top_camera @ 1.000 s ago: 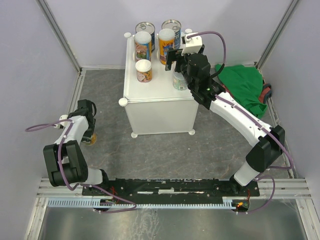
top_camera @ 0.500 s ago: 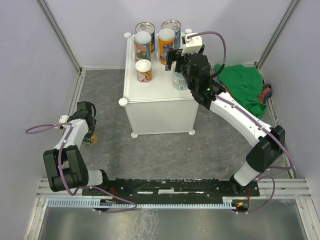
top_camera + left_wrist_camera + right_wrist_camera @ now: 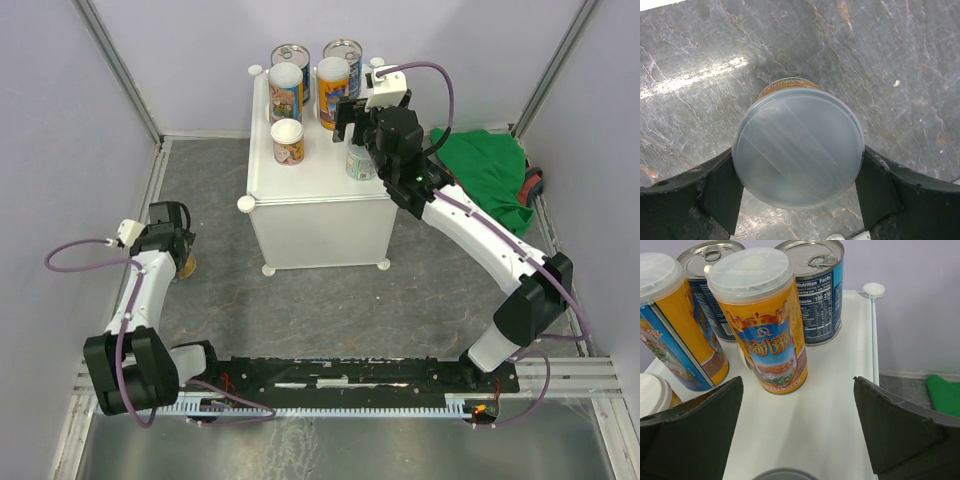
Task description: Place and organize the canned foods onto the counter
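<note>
My left gripper (image 3: 180, 258) is low over the grey floor, left of the counter (image 3: 320, 190). It is shut on an orange-labelled can (image 3: 189, 267). In the left wrist view both fingers press the sides of that white-lidded can (image 3: 797, 147). The can is off the floor. Two blue cans (image 3: 291, 55) with silver tops stand at the back of the counter. Three white-lidded cans (image 3: 286, 88) stand in front of them. My right gripper (image 3: 350, 118) hangs open over the counter top, behind a pale green can (image 3: 358, 166). The yellow can (image 3: 760, 320) stands ahead of its fingers.
A green cloth (image 3: 490, 175) lies on the floor right of the counter, beside the right arm. Pale lavender walls close in the floor on the left, back and right. The counter has round knobs (image 3: 874, 289) at its corners.
The left gripper has stayed closed on the orange can, and the left arm has lifted it a little. The right arm has hardly moved.
</note>
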Robot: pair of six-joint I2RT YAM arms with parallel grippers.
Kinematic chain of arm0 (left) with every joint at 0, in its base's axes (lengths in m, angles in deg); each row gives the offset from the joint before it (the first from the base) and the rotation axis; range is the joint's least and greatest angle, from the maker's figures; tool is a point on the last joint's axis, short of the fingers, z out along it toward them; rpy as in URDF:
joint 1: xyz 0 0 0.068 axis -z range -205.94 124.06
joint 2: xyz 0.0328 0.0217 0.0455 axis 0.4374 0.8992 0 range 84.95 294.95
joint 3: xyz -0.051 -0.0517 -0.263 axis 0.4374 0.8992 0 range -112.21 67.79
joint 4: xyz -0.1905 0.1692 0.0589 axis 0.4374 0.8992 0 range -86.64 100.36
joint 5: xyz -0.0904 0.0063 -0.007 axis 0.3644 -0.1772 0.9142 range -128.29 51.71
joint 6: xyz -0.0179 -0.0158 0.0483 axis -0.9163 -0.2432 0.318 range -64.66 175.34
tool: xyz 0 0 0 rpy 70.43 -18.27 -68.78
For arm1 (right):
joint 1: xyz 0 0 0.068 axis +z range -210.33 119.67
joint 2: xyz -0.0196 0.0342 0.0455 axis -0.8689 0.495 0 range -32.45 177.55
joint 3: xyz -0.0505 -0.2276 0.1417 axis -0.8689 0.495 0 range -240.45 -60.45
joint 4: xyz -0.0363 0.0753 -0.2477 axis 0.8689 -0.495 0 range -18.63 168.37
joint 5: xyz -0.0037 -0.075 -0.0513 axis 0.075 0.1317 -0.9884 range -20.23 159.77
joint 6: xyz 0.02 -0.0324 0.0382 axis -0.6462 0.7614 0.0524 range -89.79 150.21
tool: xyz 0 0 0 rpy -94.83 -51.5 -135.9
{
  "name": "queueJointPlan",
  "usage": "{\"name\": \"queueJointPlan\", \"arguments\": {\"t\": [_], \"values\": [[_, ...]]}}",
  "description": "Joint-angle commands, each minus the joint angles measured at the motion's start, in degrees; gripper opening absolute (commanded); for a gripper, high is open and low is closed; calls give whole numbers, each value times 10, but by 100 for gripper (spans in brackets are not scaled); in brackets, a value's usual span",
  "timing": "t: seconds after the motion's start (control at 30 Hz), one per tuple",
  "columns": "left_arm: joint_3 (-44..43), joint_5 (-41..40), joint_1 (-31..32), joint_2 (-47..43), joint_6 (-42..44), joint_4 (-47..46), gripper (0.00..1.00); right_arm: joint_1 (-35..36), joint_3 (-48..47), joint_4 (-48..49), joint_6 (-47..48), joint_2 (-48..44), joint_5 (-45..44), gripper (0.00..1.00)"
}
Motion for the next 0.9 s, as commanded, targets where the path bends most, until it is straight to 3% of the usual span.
{"name": "queueJointPlan", "arguments": {"t": [0.0,0.37,0.87], "values": [[-51,-41,19,-50,63,-42,3,-6,16,-55,-2,-15,-12,99],[-130,-57,84,-96,158,-40,3,-6,15,-62,-2,-35,-12,99],[-287,-141,239,-98,281,-20,3,-5,-17,-99,2,-69,12,99]]}}
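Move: The left hand already holds its short can clear of the floor. The likely goal, the bare front-left part of the counter, is some 12 cm ahead, 27 cm right and 20 cm up; the short orange can stands about 5 cm beyond that spot. The open right hand hovers over the pale-green can, roughly 2 cm behind, 2 cm left and 8 cm below it; the near tall orange can is 10 cm ahead, 6 cm left, 7 cm down. Mostly straight up, about 18 cm, the left hand carries the gripped can alongside the counter's left side, edging forward and then swinging right towards the counter, while the wrist turns some 30 degrees clockwise and the fingers tip up towards level. The right hand, fingers still wide open, eases back and right about 3 cm from the tall orange can. ##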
